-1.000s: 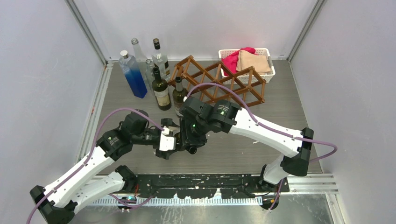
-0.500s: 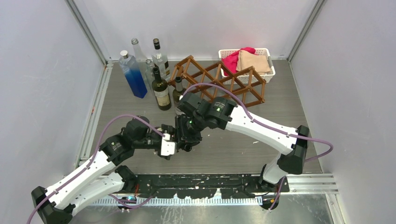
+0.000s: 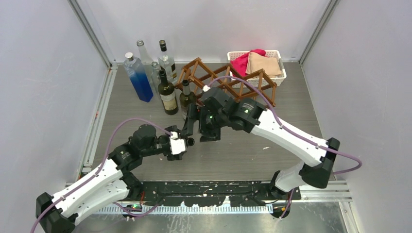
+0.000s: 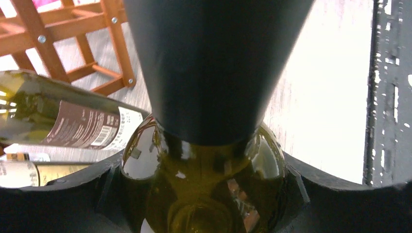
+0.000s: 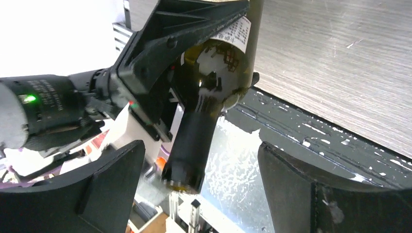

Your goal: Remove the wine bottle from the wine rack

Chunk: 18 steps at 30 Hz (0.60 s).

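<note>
The dark green wine bottle (image 3: 190,125) hangs off the table in front of the wine rack (image 3: 228,85), held by its shoulder in my left gripper (image 3: 182,141). In the left wrist view both jaws press the glass shoulder (image 4: 204,160), the black foil neck (image 4: 214,63) points toward the camera, and the left gripper (image 4: 204,194) is shut on it. My right gripper (image 5: 199,155) is open; the bottle (image 5: 214,73) has its neck between the wide-apart fingers (image 5: 111,179) without touching them. The brown lattice rack (image 4: 73,43) shows behind.
Several upright bottles (image 3: 145,73) stand at the back left, two of them (image 3: 168,94) right beside the rack. A white basket (image 3: 278,52) with red and tan cloths sits behind the rack. A black rail (image 3: 218,187) runs along the near edge.
My right gripper has opened off the bottle neck and drawn back toward the rack. The left gripper has closed on the bottle's shoulder and now holds it alone.
</note>
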{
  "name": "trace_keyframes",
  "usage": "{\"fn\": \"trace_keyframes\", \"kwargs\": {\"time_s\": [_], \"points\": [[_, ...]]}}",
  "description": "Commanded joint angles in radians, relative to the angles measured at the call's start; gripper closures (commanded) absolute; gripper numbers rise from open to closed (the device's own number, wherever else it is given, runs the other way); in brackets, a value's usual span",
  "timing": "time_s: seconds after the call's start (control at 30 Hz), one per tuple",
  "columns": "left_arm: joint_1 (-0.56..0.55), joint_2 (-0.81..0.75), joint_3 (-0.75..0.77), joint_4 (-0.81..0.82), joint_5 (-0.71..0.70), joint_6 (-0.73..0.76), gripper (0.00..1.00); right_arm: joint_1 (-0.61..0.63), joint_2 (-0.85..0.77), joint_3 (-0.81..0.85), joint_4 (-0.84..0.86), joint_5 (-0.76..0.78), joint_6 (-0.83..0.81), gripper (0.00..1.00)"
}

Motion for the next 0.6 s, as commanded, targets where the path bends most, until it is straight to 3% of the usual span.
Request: {"fn": "trace_keyframes", "kwargs": {"time_s": [0.0,0.33,0.47,0.57], "points": [[0.004,0.008,0.016,0.247,-0.145,-0.105,1.00,-0.016,-0.122,0.004,0.063,0.101,0.019,0.08],[0.089,0.154,0.079,0.420,-0.493,-0.399,1.00,-0.033,-0.280,-0.024,-0.062,0.430,-0.002,0.08],[0.222,0.230,0.162,0.360,-0.465,-0.605,1.00,-0.033,-0.301,-0.064,-0.064,0.471,-0.003,0.09],[0.294,0.268,0.196,0.358,-0.432,-0.676,1.00,-0.033,-0.310,-0.089,-0.060,0.486,-0.001,0.11]]}}
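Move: The left hand already grips the wine bottle. From it the cream-labelled wine bottle stands some 22 cm ahead and 5 cm left, with the second wine bottle about 18 cm ahead and 3 cm right, and the blue bottle roughly 29 cm ahead and 17 cm left; their middles are slightly below the hand. From the empty, open right hand, the cream-labelled bottle is about 23 cm ahead, 12 cm left and 12 cm lower. Carry the gripped bottle forward about 12 cm at near-constant height, speeding up and curving left by half as much, towards the standing bottles, while swinging the left wrist some 45 degrees counter-clockwise. Keep the left fingers shut on it. Meanwhile back the open right gripper off to the right about 9 cm, rising first, sinking slightly at the end, and drifting forward. ##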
